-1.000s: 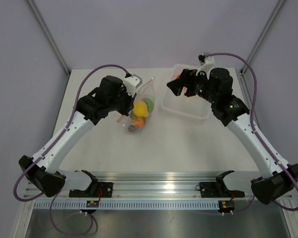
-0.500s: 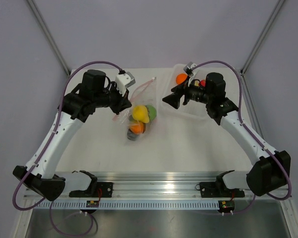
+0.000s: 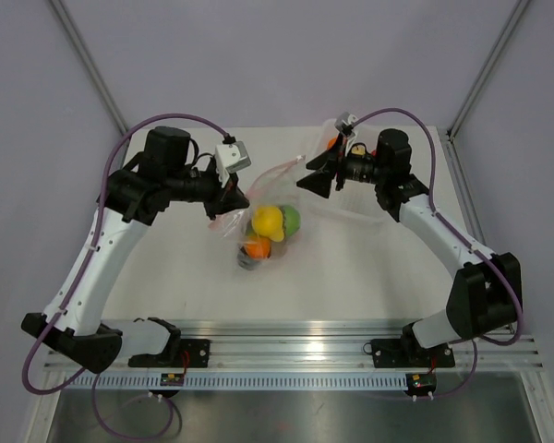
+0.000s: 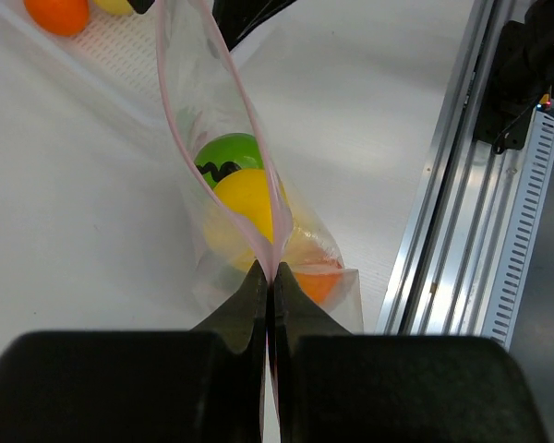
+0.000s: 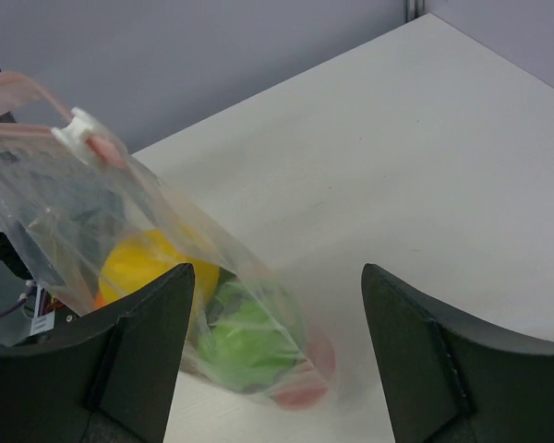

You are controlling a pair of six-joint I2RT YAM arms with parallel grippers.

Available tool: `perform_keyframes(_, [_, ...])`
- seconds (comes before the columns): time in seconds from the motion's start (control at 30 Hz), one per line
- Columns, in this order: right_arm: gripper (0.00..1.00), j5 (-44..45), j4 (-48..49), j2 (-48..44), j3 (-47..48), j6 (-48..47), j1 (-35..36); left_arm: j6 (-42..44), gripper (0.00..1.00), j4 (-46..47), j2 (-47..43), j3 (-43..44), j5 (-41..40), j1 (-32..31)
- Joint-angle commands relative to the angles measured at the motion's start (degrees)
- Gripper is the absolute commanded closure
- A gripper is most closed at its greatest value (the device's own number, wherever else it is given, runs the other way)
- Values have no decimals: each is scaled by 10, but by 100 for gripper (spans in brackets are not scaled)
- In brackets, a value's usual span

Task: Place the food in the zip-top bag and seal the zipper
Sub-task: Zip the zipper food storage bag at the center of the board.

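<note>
The zip-top bag [image 3: 251, 205] lies tilted between both arms, its mouth lifted. Inside it are yellow [image 3: 266, 221], green [image 3: 290, 220] and orange [image 3: 256, 246] food pieces. My left gripper [image 3: 233, 196] is shut on the pink zipper [image 4: 270, 255] at the bag's left end; above the grip the two pink strips part. The right gripper [image 3: 312, 180] hangs open at the mouth's right end, holding nothing. In the right wrist view the bag [image 5: 120, 212] and its white slider [image 5: 78, 129] sit ahead of the open right gripper [image 5: 277, 272]. More food, an orange piece [image 4: 57, 13], stays in the tray.
A translucent white tray [image 3: 355, 205] stands at the back right, under the right arm. A metal rail [image 3: 286, 349] runs along the table's near edge. Frame posts rise at the back corners.
The right gripper has left the tray and swung left to the bag's mouth. The left arm has risen, still pinching the zipper, and the bag has slid slightly right.
</note>
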Motion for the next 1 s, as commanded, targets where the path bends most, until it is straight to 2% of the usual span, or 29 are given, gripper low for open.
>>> perform_keyframes(0.0, [21, -64, 92, 20, 29, 41, -2, 17, 100, 4, 3, 31, 46, 4])
perform_keyframes(0.13, [39, -142, 167, 39, 22, 100, -2, 13, 100, 2, 5, 32, 49, 4])
perform_keyframes(0.17, [52, -148, 186, 39, 9, 126, -2, 13, 100, 2, 7, 31, 46, 4])
perform_keyframes(0.2, [58, -157, 211, 35, 5, 138, -2, 13, 100, 2, 8, 30, 46, 4])
perform_keyframes(0.27, [63, -166, 220, 32, -6, 146, -1, 12, 100, 2, 9, 30, 47, 4])
perform_keyframes(0.47, [65, -184, 302, 30, -24, 216, -1, 10, 100, 5, 18, 32, 51, 4])
perform_keyframes(0.53, [87, -189, 339, 39, -29, 258, -1, 7, 100, 5, 20, 32, 49, 4])
perform_keyframes(0.6, [97, -188, 372, 42, -36, 274, -1, 7, 100, 6, 20, 32, 47, 4])
perform_keyframes(0.73, [100, -157, 352, 32, -46, 253, -1, 2, 100, 12, 20, 30, 35, 4])
perform_keyframes(0.8, [100, -125, 281, 18, -43, 217, -1, -20, 100, 27, 19, 30, 19, 4])
perform_keyframes(0.83, [100, -110, 245, 12, -40, 164, -1, -34, 95, 37, 17, 28, -21, 4])
perform_keyframes(0.87, [100, -93, 154, 7, -27, 131, 0, -51, 67, 47, 13, 27, -47, 4])
perform_keyframes(0.9, [100, -61, 105, -3, -16, 97, 0, -67, 15, 58, 12, 25, -73, 4])
perform_keyframes(0.93, [100, -49, 64, -5, 2, 40, 0, -76, 2, 62, 11, 28, -98, 4])
perform_keyframes(0.97, [100, -39, 14, -8, 8, 22, 0, -77, 1, 62, 10, 31, -101, 4])
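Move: The white slider, at the right-hand end of the bag's zipper, is about 4 cm back from the right hand, 2 cm to its left and 3 cm above. From that hand the yellow food in the bag lies some 8 cm back, 9 cm left and 10 cm down; the green food lies 7 cm back, 4 cm left and 11 cm down. The left hand already pinches the zipper's other end, with the slider about 8 cm ahead, 12 cm right and 1 cm below. Back about 4 cm, with some rise and leftward travel, the open right hand comes to the slider end of the zipper, turning some 15 degrees counter-clockwise and shutting on the strip beside the slider; then it eases down and forward about 2 cm, still pinching. The left hand sinks about 1 cm in its hold, then opens wide and lets go, starting forward. ##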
